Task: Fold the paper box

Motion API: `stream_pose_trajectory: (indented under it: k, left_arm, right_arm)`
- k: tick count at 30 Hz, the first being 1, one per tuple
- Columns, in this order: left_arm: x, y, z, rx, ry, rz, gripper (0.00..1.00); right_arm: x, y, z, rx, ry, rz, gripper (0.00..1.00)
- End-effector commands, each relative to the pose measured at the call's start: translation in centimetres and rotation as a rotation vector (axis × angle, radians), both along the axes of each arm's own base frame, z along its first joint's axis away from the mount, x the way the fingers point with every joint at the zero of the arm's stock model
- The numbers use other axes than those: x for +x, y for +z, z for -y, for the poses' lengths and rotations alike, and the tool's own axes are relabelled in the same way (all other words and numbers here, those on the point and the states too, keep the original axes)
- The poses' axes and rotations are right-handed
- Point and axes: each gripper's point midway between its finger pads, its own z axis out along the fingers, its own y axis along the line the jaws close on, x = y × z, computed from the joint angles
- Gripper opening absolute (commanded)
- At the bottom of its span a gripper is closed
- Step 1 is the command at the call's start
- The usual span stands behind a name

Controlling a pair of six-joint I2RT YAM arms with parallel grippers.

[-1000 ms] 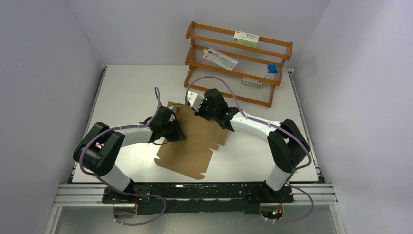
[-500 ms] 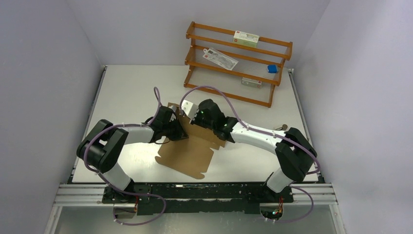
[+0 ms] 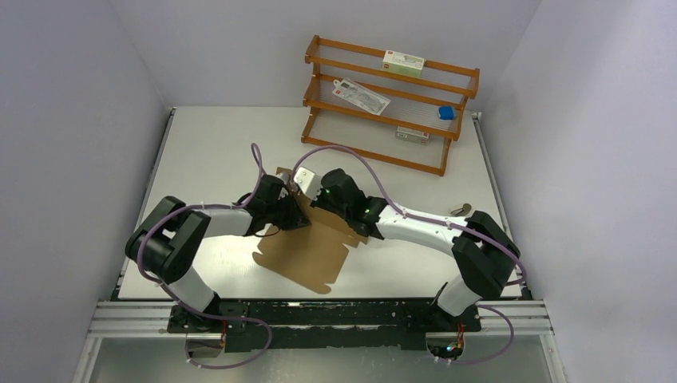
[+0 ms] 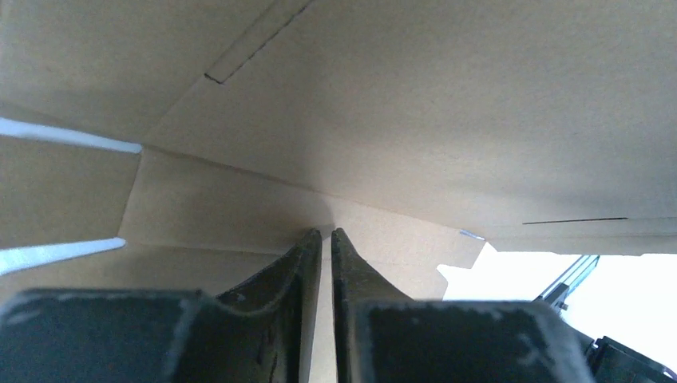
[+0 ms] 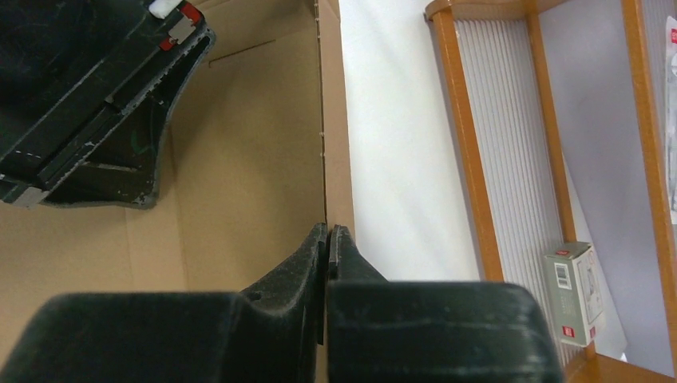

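Note:
The paper box point(image 3: 307, 255) is a brown cardboard sheet lying mid-table, its far flap raised. My right gripper point(image 3: 310, 191) is at that far flap. In the right wrist view it point(image 5: 328, 227) is shut on the flap's thin edge, with the box's inner face point(image 5: 239, 159) to its left and the left wrist's black body point(image 5: 88, 104) over it. My left gripper point(image 3: 302, 219) sits low at the box's left side. In the left wrist view it point(image 4: 326, 233) is shut to a hairline slit, tips at a crease of the cardboard point(image 4: 439, 120).
A wooden rack point(image 3: 391, 104) stands at the back right, holding a white-green carton point(image 3: 402, 62), a flat packet point(image 3: 361, 96) and a blue item point(image 3: 446, 113). The rack point(image 5: 479, 159) lies close behind my right gripper. A small object point(image 3: 459, 210) rests near the table's right edge.
My right arm has come a little nearer and higher, and the sheet has shifted slightly left. My left gripper stays at the box, its slit a little wider.

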Motion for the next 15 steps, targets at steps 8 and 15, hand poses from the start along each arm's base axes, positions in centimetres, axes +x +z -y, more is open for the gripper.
stream_pose_trajectory:
  k: [8, 15]
  left_arm:
    - [1.5, 3.8, -6.2, 0.103, 0.115, 0.123, 0.30]
    - [3.2, 7.7, -9.9, 0.032, 0.211, 0.146, 0.39]
  right_arm:
    - [-0.9, -1.7, -1.1, -0.082, 0.077, 0.009, 0.00]
    - [0.2, -0.3, -1.1, -0.099, 0.082, 0.081, 0.00]
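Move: The left hand's tips are down on the box's crease, and the box's left side flap lies some 8 cm ahead and 6 cm to the left, perhaps 3 cm higher. The box edge pinched by the right hand is about 4 cm ahead, 2 cm right and 12 cm above the left hand; the flat near panel is centred roughly 10 cm back and 1 cm left. From the right hand the side flap lies about 5 cm ahead, 7 cm left and 9 cm below. The left hand lifts off the crease and sweeps left and up, then also forward, towards the space over the box's left side flap, going about 8 cm left, 7 cm up and 3 cm forward while its wrist turns some 10 degrees counter-clockwise and its nearly shut fingers part. The right hand keeps its pinch on the raised edge and barely travels, sinking 1.5 cm with that edge still held well off the table. ##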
